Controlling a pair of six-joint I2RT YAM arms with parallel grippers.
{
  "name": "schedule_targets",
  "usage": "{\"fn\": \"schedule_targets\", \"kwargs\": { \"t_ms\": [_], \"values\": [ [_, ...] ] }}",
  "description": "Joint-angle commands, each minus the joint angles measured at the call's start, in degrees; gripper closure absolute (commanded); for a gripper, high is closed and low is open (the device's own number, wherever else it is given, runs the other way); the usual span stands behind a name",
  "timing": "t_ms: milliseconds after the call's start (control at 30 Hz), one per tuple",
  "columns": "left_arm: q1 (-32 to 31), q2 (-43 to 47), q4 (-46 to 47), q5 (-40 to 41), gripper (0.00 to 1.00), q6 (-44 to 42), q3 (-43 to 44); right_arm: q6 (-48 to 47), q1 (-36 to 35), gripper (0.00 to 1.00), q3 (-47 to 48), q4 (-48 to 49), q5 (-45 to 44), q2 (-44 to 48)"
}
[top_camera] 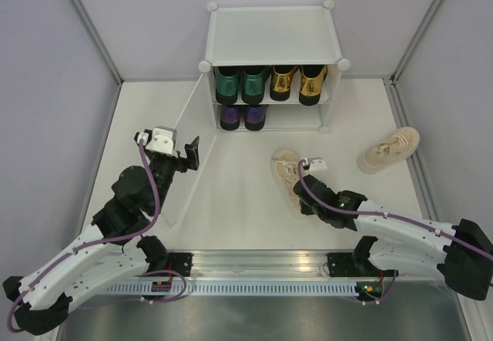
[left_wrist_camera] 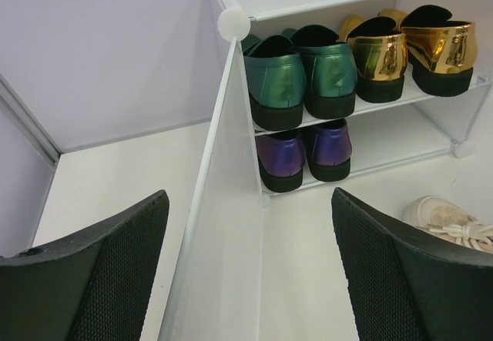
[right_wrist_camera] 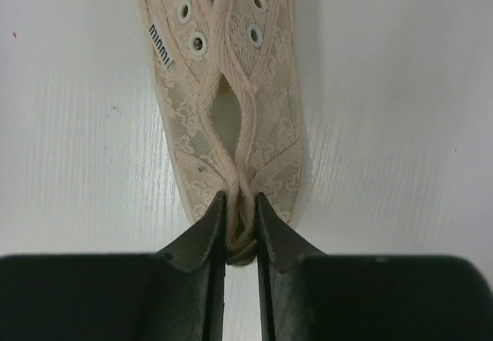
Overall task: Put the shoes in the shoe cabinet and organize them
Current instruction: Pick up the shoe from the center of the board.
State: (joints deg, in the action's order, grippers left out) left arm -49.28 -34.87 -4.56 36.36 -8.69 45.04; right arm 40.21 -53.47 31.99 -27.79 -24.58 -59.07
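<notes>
The shoe cabinet (top_camera: 273, 33) stands at the back, its door panel (left_wrist_camera: 223, 241) swung open toward me. Green loafers (left_wrist_camera: 300, 75) and gold loafers (left_wrist_camera: 408, 48) fill the top shelf. The purple shoes (left_wrist_camera: 304, 152) sit at the left of the lower shelf. My left gripper (left_wrist_camera: 248, 195) is open, one finger on each side of the door's edge, not touching it. My right gripper (right_wrist_camera: 239, 198) is shut on the heel collar of a beige sneaker (right_wrist_camera: 231, 87) lying on the table (top_camera: 286, 168). The other sneaker (top_camera: 389, 150) lies to the right.
White walls and metal frame posts (top_camera: 88, 25) enclose the table on three sides. The open door (top_camera: 185, 137) juts diagonally out from the cabinet's left corner into the left arm's area. The lower shelf (left_wrist_camera: 400, 137) has bare room right of the purple shoes.
</notes>
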Motion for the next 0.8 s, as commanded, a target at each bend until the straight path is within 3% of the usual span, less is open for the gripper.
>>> {"fn": "schedule_targets", "kwargs": {
  "t_ms": [0, 33, 100, 300, 433, 767],
  "values": [
    [-0.21, 0.07, 1.57, 0.38, 0.11, -1.33, 0.23, 1.36, -1.28, 0.83, 2.11, 0.11, -3.37, -0.96],
    [-0.21, 0.07, 1.48, 0.29, 0.11, -1.33, 0.23, 1.45, -1.46, 0.93, 2.20, 0.11, -3.55, -0.79],
    [-0.21, 0.07, 1.48, 0.20, 0.11, -1.33, 0.23, 1.45, -1.72, 0.99, 2.20, 0.46, -3.46, -0.35],
    [-0.29, 0.07, 1.57, 0.11, 0.11, -1.42, 0.23, 2.24, -1.90, 0.99, 2.29, 3.35, -5.82, 2.11],
    [-0.29, 0.07, 1.48, 0.20, 0.11, -1.42, 0.23, 3.56, -1.99, 0.99, -0.69, 12.46, -11.45, 7.38],
    [-0.29, 0.07, 1.66, 0.38, 0.11, -1.60, 0.14, -13.92, -1.90, 0.99, -4.12, 29.72, -18.13, 12.40]
  ]
}}
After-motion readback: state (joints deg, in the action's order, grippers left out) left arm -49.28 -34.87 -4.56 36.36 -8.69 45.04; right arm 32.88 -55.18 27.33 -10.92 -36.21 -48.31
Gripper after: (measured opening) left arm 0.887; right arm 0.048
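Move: The right hand is down at the heel end of the beige shoe on the centre of the board, its fingers partly closed about the heel's back rim; the shoe's middle lies about 8 cm ahead, 3 cm left and 3 cm lower. The other beige shoe is roughly 18 cm ahead and 25 cm right, and the purple pair in the cabinet some 36 cm ahead and 19 cm left. From the left hand, the centre shoe lies about 25 cm right, 3 cm ahead and 31 cm below. Staying nearly in place at first, the right hand shuts its fingers fully and pinches the back rim of the beige shoe's heel. It then rises about 6.5 cm while going some 4 cm forward, towards the cabinet, keeping its grip, with the wrist tipping the fingers up about 20 degrees from their downward slant. ##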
